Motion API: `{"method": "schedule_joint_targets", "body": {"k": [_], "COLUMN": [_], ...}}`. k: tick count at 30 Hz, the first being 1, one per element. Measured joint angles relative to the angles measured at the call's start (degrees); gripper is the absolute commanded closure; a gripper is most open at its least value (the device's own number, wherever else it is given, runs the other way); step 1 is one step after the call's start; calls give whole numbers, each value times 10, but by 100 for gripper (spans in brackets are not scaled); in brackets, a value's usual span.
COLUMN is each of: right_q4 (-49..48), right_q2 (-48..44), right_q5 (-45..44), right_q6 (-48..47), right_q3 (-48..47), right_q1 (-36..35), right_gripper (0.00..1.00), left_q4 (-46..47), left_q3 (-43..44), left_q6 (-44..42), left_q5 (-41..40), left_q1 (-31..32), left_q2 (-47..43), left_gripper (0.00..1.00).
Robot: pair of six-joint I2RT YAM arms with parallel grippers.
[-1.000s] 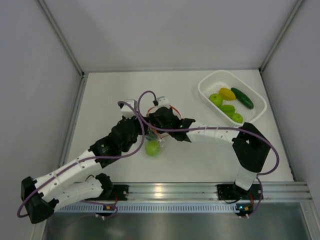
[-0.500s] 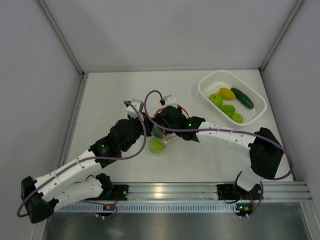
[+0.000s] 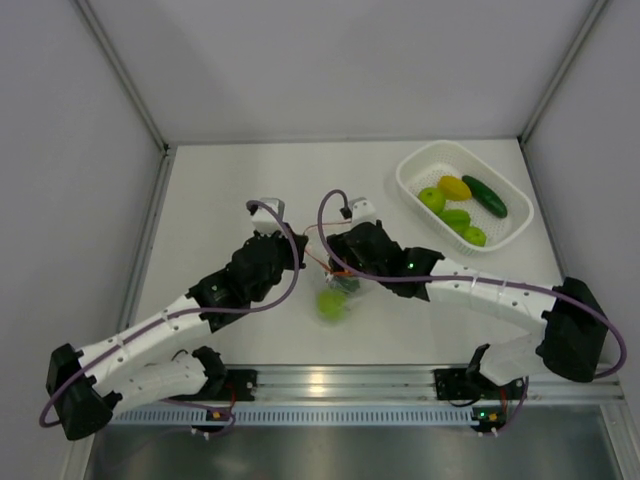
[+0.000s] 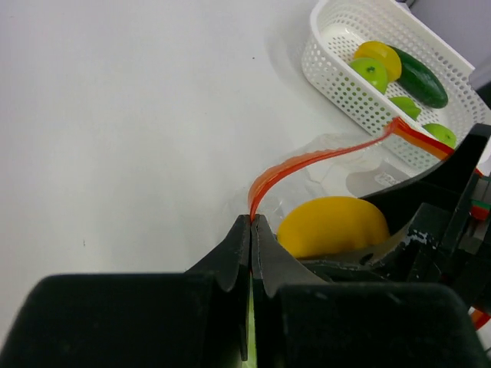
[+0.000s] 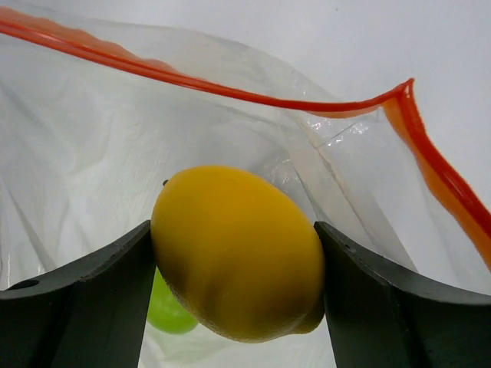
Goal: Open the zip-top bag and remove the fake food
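The zip-top bag (image 3: 338,280) hangs open between the two grippers at the table's middle. My left gripper (image 4: 252,228) is shut on the bag's orange-red zip strip (image 4: 307,161) at one corner. My right gripper (image 5: 238,253) reaches into the bag's mouth and is shut on a yellow lemon (image 5: 239,251), one piece of the fake food, which also shows in the left wrist view (image 4: 331,225). A light-green round fruit (image 3: 331,305) lies low in the bag, seen behind the lemon (image 5: 167,313). From above, the right gripper (image 3: 348,272) is mostly covered by its wrist.
A white perforated basket (image 3: 415,165) stands at the back right, holding a yellow fruit (image 3: 454,187), a dark-green cucumber (image 3: 484,196) and light-green pieces (image 3: 432,199). Purple cables loop over both wrists. Grey walls close the table on three sides.
My right gripper and the bag have shifted to the right and slightly toward the near edge. The green fruit in the bag moved along with them.
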State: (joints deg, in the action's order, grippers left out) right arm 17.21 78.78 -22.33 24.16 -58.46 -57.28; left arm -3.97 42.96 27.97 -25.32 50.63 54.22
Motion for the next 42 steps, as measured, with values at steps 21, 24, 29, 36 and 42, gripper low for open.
{"method": "schedule_joint_targets", "body": {"k": [21,24,29,36,42], "right_q4": [21,27,39,38,-14], "right_q2": [-71,-45,-32,-55,-170], "right_q5": [19,22,28,59,37], "right_q6": [-16,-21,-28,-36,-36], "right_q3": [-21,-71,-99,-97,-68], "right_q1": [-1,-1,-1,-1,2], "right_gripper": [51,52,53,57,58], "left_q4": [9,9,3,-22,-60], "left_q3": [13,13,14,15,40], "left_q6": [-20,-28,-33,-36,-32], "left_q5": [50,58,32,-26,-80], "left_q1": [1,1,1,0,-3], "left_q2": [59,60,60,45,40], "left_gripper": [100,100,100,100,100]}}
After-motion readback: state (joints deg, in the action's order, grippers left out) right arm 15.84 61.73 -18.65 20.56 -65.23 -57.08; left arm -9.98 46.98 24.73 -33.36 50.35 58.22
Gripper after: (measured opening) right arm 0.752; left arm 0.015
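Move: My right hand already grips the yellow food inside the bag's mouth. The white basket it is meant for lies about 31 cm to its right, 23 cm ahead and 13 cm lower, with a green apple in it some 22 cm right and 21 cm ahead of the hand. Still in the bag, the dark green food sits about 12 cm below that hand and the bagged apple about 5 cm back and 3 cm left at like depth. From my left hand, pinching the orange rim, the basket is roughly 38 cm right, 22 cm ahead and 20 cm down. I ease the yellow food back a little with a small dip, then lift it up out of the bag mouth by about 16 cm, pausing halfway, and tilt the right wrist some 20 degrees so the fingers point less steeply down, grip unchanged. My left hand keeps the orange rim pinched, sinking and swinging right a couple of centimetres, then back to the left. ##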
